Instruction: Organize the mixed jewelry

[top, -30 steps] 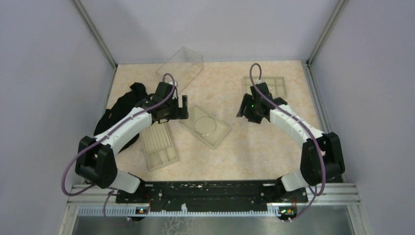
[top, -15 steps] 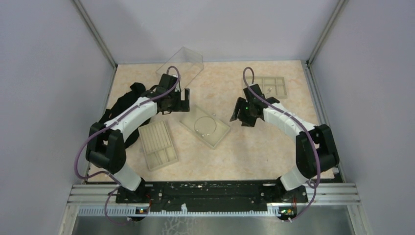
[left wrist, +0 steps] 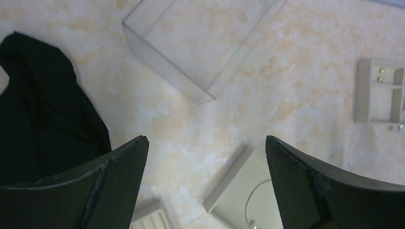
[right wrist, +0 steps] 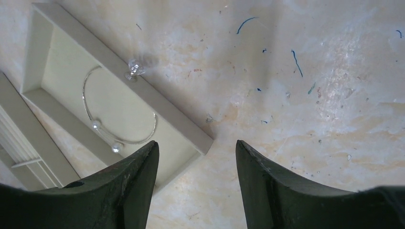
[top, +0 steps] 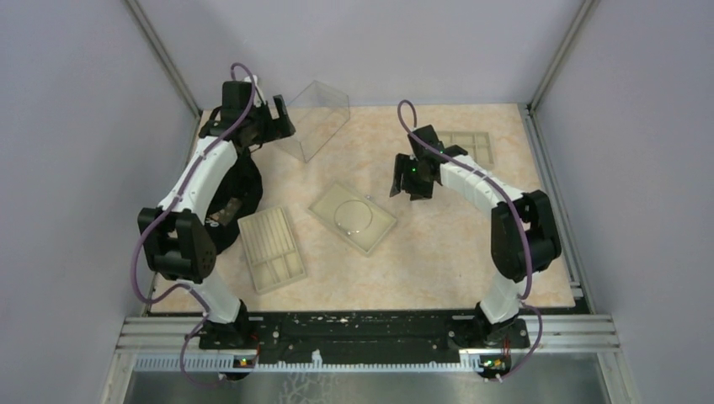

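A thin silver wire hoop (top: 354, 216) lies in the flat beige tray (top: 375, 236) at mid-table. In the right wrist view the hoop (right wrist: 143, 136) shows two small ball ends, and a tiny silver piece (right wrist: 135, 68) sits on that tray's rim (right wrist: 176, 124). Two tiny gold pieces (left wrist: 381, 71) lie in the compartmented tray (left wrist: 367, 90). My right gripper (top: 402, 187) (right wrist: 196, 143) is open and empty, above the table just right of the hoop tray. My left gripper (top: 282, 118) (left wrist: 205, 139) is open and empty, raised at the back left beside the clear box.
A clear plastic box (top: 316, 118) (left wrist: 205, 47) lies at the back. A ridged beige tray (top: 272, 248) sits front left. A black cloth (top: 227, 194) (left wrist: 43, 109) lies along the left wall. The compartmented tray (top: 471, 147) is at the back right.
My left arm has swung from beside the hoop tray up and back to the back left corner. My right gripper has moved left and back, closer to the hoop tray.
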Robot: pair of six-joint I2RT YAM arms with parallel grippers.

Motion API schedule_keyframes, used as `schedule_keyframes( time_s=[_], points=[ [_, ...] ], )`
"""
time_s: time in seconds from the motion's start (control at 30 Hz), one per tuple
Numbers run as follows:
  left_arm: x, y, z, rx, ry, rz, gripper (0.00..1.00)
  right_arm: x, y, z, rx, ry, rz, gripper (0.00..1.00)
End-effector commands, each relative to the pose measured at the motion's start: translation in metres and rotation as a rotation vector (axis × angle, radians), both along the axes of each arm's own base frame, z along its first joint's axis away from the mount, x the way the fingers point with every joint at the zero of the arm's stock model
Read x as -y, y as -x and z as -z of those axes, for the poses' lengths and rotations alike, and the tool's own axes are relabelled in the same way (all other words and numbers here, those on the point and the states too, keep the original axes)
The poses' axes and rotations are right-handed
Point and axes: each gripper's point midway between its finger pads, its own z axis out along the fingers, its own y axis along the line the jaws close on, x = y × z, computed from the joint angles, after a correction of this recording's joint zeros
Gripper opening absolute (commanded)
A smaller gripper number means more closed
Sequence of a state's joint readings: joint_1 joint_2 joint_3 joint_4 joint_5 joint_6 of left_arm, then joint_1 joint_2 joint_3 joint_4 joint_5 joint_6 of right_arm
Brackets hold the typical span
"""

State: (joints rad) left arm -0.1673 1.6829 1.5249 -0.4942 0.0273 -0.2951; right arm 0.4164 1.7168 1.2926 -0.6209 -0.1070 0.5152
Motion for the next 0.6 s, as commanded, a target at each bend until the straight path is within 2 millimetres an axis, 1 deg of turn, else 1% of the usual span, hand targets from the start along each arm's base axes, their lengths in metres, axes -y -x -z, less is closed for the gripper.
schedule_keyframes(
  time_s=[0.0, 0.1, 0.2, 0.27, 0.4, 0.43, 0.57],
  points=[
    [-0.003, -0.040, -0.024, 0.087, 0.027, -0.014, 0.98, -0.013, -0.013, -0.015, 0.045, -0.025, -0.039, 0.60],
    [-0.014, -0.070, -0.040, 0.177, 0.035, -0.054, 0.99, -0.016, -0.016, -0.017, 0.051, -0.033, -0.035, 0.60],
    [-0.026, -0.099, -0.045, 0.250, 0.029, -0.087, 0.99, -0.017, -0.021, -0.021, 0.059, -0.031, -0.032, 0.60],
    [-0.034, -0.120, -0.042, 0.280, 0.030, -0.092, 0.98, -0.018, -0.025, -0.024, 0.064, -0.030, -0.029, 0.60],
    [-0.032, -0.160, -0.032, 0.323, 0.027, -0.031, 0.98, -0.019, -0.027, -0.027, 0.067, -0.033, -0.032, 0.59],
    [-0.029, -0.171, -0.026, 0.336, 0.023, -0.009, 0.98, -0.019, -0.027, -0.027, 0.064, -0.030, -0.032, 0.59],
    [-0.025, -0.202, -0.003, 0.363, -0.001, 0.046, 0.99, -0.019, -0.024, -0.024, 0.042, -0.031, -0.028, 0.59]
  ],
)
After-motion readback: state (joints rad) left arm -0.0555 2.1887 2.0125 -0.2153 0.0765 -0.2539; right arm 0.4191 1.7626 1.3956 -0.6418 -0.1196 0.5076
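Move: The clear box stands about 15 cm ahead of the left hand and 7 cm to its right, some 17 cm lower. The black bag lies some 9 cm back and 19 cm left of that hand, the ring tray about 15 cm back and 21 cm right, both roughly 20 cm below. From the right hand the clear box is about 27 cm ahead, 29 cm left and 6 cm lower. The open left hand sweeps forward about 17 cm towards the clear box, staying high, its fingers tilting up 15 degrees. ##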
